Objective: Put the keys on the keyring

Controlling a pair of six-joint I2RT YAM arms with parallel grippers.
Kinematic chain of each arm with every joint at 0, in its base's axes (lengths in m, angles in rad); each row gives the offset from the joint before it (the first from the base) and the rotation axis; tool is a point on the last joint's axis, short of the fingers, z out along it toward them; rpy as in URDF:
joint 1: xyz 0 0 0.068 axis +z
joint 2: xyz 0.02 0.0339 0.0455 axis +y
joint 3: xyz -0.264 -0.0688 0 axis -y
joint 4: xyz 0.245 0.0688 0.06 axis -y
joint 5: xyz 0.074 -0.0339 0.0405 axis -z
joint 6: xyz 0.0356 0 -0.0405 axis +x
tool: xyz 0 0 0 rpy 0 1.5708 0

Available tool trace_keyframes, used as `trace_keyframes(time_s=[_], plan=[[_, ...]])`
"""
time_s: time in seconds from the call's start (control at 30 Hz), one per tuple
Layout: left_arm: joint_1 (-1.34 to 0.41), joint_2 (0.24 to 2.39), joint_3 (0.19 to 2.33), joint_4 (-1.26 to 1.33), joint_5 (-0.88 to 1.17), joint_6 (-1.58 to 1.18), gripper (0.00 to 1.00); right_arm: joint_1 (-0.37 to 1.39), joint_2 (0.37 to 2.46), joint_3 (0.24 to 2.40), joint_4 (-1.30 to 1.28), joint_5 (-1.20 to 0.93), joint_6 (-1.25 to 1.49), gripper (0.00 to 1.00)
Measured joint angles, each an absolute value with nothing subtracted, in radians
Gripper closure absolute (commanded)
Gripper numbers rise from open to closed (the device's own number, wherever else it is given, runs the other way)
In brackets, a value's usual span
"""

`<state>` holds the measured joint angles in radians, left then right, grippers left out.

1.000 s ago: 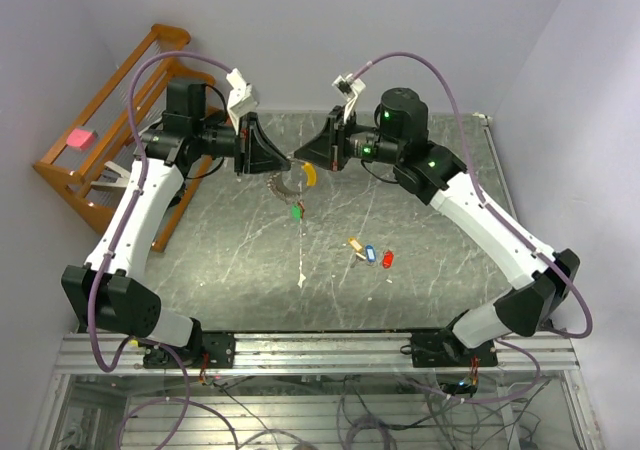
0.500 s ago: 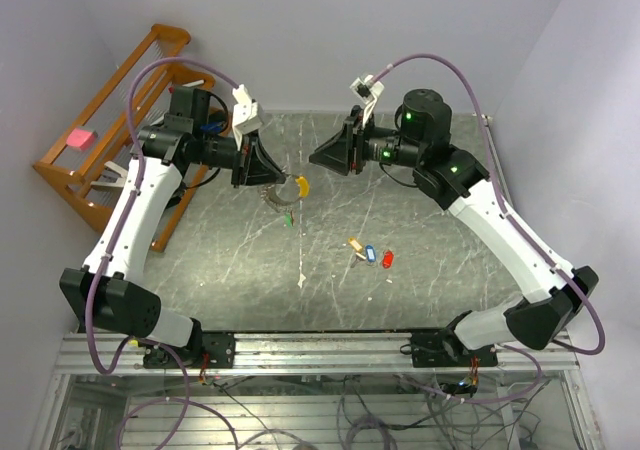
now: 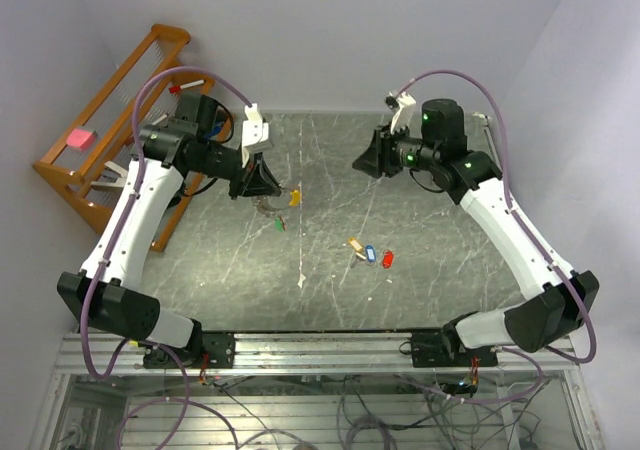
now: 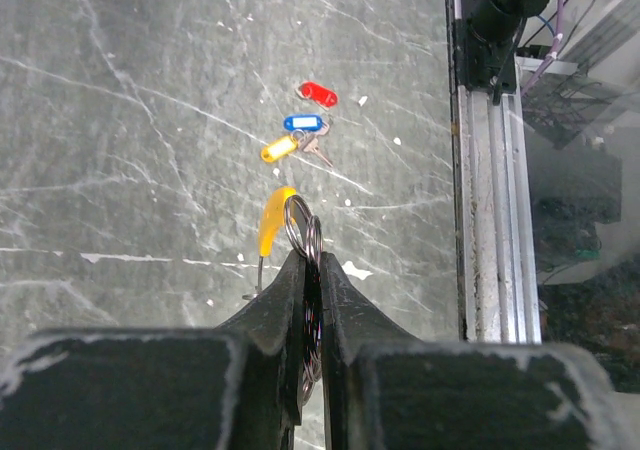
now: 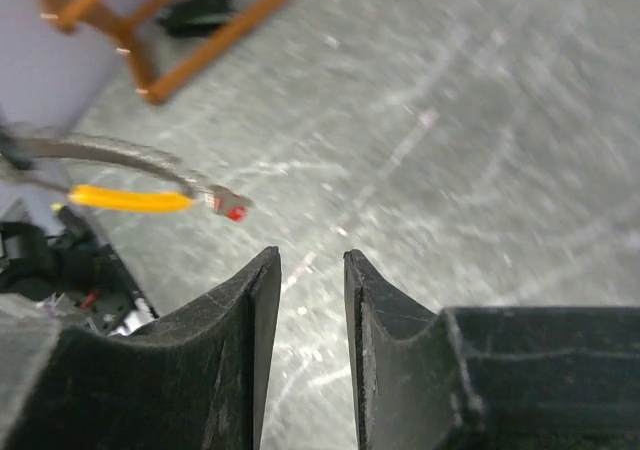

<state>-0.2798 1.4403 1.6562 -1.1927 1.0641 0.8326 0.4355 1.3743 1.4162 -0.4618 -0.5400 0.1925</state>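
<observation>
My left gripper (image 3: pixel 264 182) (image 4: pixel 310 260) is shut on the keyring (image 4: pixel 303 232), a silvery wire loop pinched edge-on between its fingers above the table. The ring's yellow banana-shaped piece (image 3: pixel 294 197) (image 4: pixel 272 220) hangs beside the fingertips, and a green key (image 3: pixel 280 225) dangles just below it. Three loose keys lie together on the marble: orange-yellow (image 3: pixel 355 243) (image 4: pixel 279 149), blue (image 3: pixel 369 254) (image 4: pixel 303 123) and red (image 3: pixel 387 259) (image 4: pixel 319 93). My right gripper (image 3: pixel 362 160) (image 5: pixel 312 255) hovers open and empty, apart from the ring, to its right. In its blurred view the yellow piece (image 5: pixel 130 199) shows far left.
A wooden rack (image 3: pixel 110 120) with a pink block (image 3: pixel 78 138) stands off the table's left edge. A small white scrap (image 3: pixel 301 281) lies near the table's middle front. The aluminium rail (image 4: pixel 495 220) with both arm bases runs along the near edge.
The right gripper has opened, let go of the ring and drawn back to the right. The left gripper has shifted slightly left and down with the keyring and green key.
</observation>
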Motion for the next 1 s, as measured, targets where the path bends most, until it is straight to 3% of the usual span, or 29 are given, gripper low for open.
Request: trace_keyframes(time_s=[0.23,0.47,0.83,1.0], plan=[[-0.281,1.425,1.587,-1.168,1.05,0.793,0.93,0.417,1.441,1.316,-0.711,-0.322,0.26,0.68],[-0.281,1.425,1.586,-1.131,1.049,0.761,0.93,0.433,1.6,1.158,-0.85,-0.214,0.355,0.59],[-0.281,1.425,1.575,-1.111,1.047,0.742,0.93,0.436,1.612,1.108,-0.884,-0.096,0.427,0.46],[-0.281,1.425,1.572,-1.11,1.046,0.74,0.93,0.436,1.659,1.104,-0.869,-0.062,0.44,0.44]])
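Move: The right hand is empty. The red-tagged key it goes for lies on the table about 9 cm back from it, 11 cm to its right and some 32 cm below. The blue-tagged key lies about 5 cm to the left of the red one and 1 cm farther out; the yellow-tagged key about 9 cm left of the red one and 4 cm farther out. From the left hand, the red-tagged key lies some 24 cm to the right, 1 cm back and 32 cm down. Down in a fast swoop that slows over its second half, the right hand drops some 27 cm, also going right about 11 cm and back about 7 cm, towards the red-tagged key. Its wrist swings from pointing left to nearly straight down, and its part-open fingers spread wider on the way. The left hand sinks slightly, then steadies, keeping its pinch on the keyring. ##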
